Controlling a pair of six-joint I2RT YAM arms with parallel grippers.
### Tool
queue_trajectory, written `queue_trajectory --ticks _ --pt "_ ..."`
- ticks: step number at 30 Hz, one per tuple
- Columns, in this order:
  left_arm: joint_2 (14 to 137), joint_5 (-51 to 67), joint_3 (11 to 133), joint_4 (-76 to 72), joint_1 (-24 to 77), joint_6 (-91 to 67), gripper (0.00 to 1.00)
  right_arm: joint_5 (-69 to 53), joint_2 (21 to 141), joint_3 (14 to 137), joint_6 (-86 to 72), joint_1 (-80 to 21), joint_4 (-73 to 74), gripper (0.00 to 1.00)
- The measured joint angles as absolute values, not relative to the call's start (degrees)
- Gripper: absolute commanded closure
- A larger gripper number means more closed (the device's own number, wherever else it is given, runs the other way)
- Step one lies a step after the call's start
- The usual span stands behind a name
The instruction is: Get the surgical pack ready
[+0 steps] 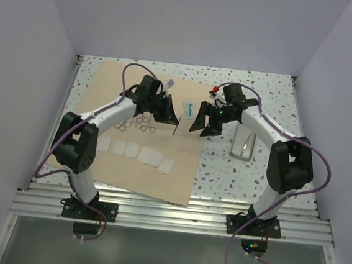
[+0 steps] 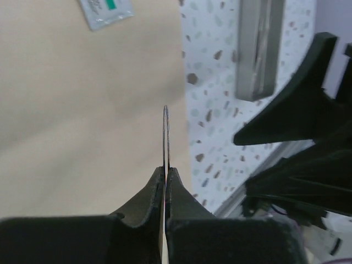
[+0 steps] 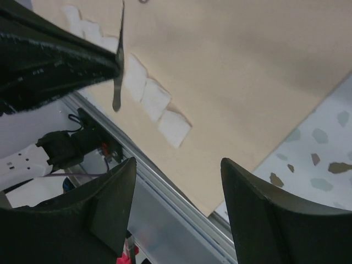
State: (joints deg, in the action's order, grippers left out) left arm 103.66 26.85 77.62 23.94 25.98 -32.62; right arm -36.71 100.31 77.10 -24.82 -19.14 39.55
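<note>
The tan wrap sheet point(image 1: 104, 100) lies flat on the left half of the table. On it sit a row of white gauze squares point(image 1: 138, 153) and ringed steel instruments point(image 1: 137, 123). My left gripper point(image 1: 170, 116) hovers over the sheet's right part, shut on thin steel forceps point(image 2: 166, 132), whose tip sticks out past the fingers. The right gripper point(image 1: 202, 127) hangs open and empty just right of it, facing it. In the right wrist view the forceps point(image 3: 117, 82) hang from the left gripper's fingers point(image 3: 60, 55), above the gauze point(image 3: 154, 99). The small steel tray point(image 1: 245, 142) rests on the speckled tabletop.
A white and green packet point(image 1: 189, 110) lies on the sheet's right edge between the grippers. A small red object point(image 1: 215, 89) sits behind the right gripper. The aluminium rail point(image 1: 174, 216) runs along the table's near edge. White walls close in the left, right and back.
</note>
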Motion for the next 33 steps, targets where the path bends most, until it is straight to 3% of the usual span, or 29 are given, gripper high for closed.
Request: queue_trajectory --ticks 7,22,25,26,27,28,29,32,33 --pt "98.76 35.66 66.52 9.89 26.09 -48.62 1.00 -38.76 99.46 73.28 -32.49 -23.22 27.64 0.43" --pt "98.76 37.06 63.88 0.80 26.37 -58.87 1.00 -40.10 99.37 71.00 -38.17 -24.38 20.21 0.62" --pt "98.76 37.06 63.88 0.45 26.37 -59.29 1.00 -40.12 99.37 70.74 -38.59 -24.71 19.79 0.78" --pt "98.76 37.08 63.90 0.27 26.37 -59.40 1.00 -40.12 99.37 70.72 -38.68 -24.77 19.70 0.94" --pt "98.76 37.08 63.94 0.25 26.37 -59.40 1.00 -40.12 99.37 70.70 -38.89 -24.84 19.62 1.00" --pt "98.78 37.12 64.03 0.30 26.30 -59.31 1.00 -39.75 99.37 70.67 -39.00 -24.99 19.90 1.00" --pt "98.78 37.15 64.23 0.56 26.24 -59.22 0.77 -39.79 99.37 70.61 -39.00 -24.95 19.92 1.00" --pt "99.53 36.84 66.13 2.04 25.71 -57.47 0.40 -38.65 99.37 70.87 -38.33 -24.80 21.69 1.00" --pt "99.63 36.51 67.22 3.60 25.34 -56.14 0.37 -37.30 99.61 71.16 -37.54 -24.69 23.29 1.00"
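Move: The left gripper already holds the thin tweezers; the open right gripper they are bound for is some 10 cm to its right, 4 cm nearer the base and about level. From the left hand the blade packet lies about 11 cm ahead, 4 cm right and 11 cm down; the nearest gauze square is 12 cm back, 2 cm left, equally low. From the right hand the tweezers are roughly 9 cm left and 2 cm ahead, 1 cm lower. Bring the open right gripper about 5.5 cm left to the tweezers while the left gripper eases back, then carries them some 3 cm right and up, its fingers swinging about 20 degrees flatter. Narrow the right fingers gradually, pinch the tweezers shut just behind the left grip, and only then open the left fingers about halfway, drifting slightly forward and left. ##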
